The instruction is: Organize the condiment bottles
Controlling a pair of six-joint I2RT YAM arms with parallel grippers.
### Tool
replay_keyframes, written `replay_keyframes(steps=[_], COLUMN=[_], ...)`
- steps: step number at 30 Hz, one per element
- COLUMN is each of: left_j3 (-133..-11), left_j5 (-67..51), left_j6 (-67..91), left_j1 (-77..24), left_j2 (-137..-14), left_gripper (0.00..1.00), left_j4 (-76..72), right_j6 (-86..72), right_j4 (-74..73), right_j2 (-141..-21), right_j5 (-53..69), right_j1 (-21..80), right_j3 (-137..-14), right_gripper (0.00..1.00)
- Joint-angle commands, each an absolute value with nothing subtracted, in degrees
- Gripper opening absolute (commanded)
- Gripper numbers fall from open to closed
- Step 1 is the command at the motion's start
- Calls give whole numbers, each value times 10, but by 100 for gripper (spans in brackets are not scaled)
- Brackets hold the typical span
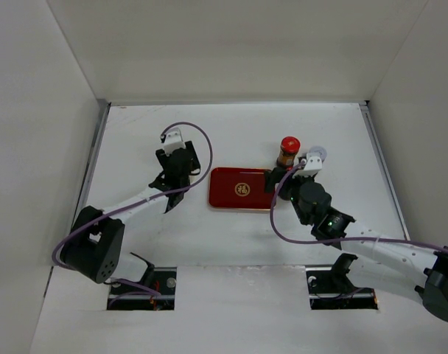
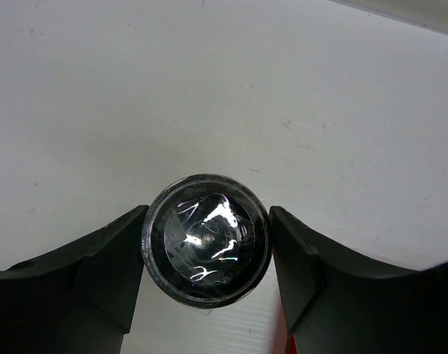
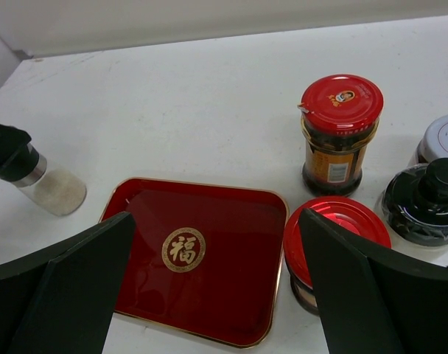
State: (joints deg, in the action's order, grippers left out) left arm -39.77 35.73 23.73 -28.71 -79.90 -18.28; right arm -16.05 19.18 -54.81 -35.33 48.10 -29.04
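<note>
My left gripper [image 1: 174, 175] stands left of the red tray and is shut on a whitish shaker; its dark glossy top [image 2: 207, 240] fills the gap between the fingers. The right wrist view shows that shaker [image 3: 53, 190] tilted, its top held. My right gripper [image 3: 215, 243] is open and empty well above the tray's right part [image 1: 278, 184]. One dark brown bottle with a red cap [image 3: 340, 133] stands upright beyond the tray's far right corner [image 1: 288, 151]. A second red-capped bottle [image 3: 334, 228] stands by the tray's right edge, partly behind my right finger [image 3: 357, 287]. Another shaker [image 3: 424, 200] stands at far right.
The flat red tray with a gold emblem [image 3: 209, 214] lies mid-table [image 1: 228, 193] with nothing in it. A pale grey round lid [image 3: 441, 136] shows at the right frame edge, behind the shaker [image 1: 317, 155]. White walls close in the table on three sides.
</note>
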Motion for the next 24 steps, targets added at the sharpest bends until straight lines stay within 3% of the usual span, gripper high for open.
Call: replay_keyframes(steps=[1,11,24], left_j3=[-406,-423,-497], left_j5=[364,372,347], left_j6=[229,221,214], left_j1=[-297,-393,-463], left_j2=[-749,-690,-816], left_gripper=[34,33,33], left_j4=[-212,-211,-251], right_j6=[-156,-159,-163], right_j4=[229,232,237], right_j2=[-549,-551,-543], right_j5=[-347,-343,-345], right_j1=[486,484,467], right_j3=[-305,-301,-293], right_gripper=[100,100,100])
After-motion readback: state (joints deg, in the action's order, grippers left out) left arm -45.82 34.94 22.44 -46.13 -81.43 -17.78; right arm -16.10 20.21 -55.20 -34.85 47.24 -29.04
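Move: The left hand already grips the clear-capped bottle, which still stands on the table. The middle of the red tray lies about 18 cm to that hand's right, 6 cm back towards the base and some 9 cm below. Beyond the tray, both roughly 31 cm to its right, are the tall red-lidded jar, about 3 cm farther out, and the short red-lidded jar, 6 cm nearer. From the right hand the tray's middle is about 10 cm left, 4 cm ahead and 16 cm below. Rightward in an arc, the left hand carries the bottle towards the red tray: it first lifts about 5 cm while drawing back some 4 cm, then swings about 13 cm to the right and begins to sink near the end. The wrist turns roughly 20 degrees clockwise, and the fingers keep their hold. ##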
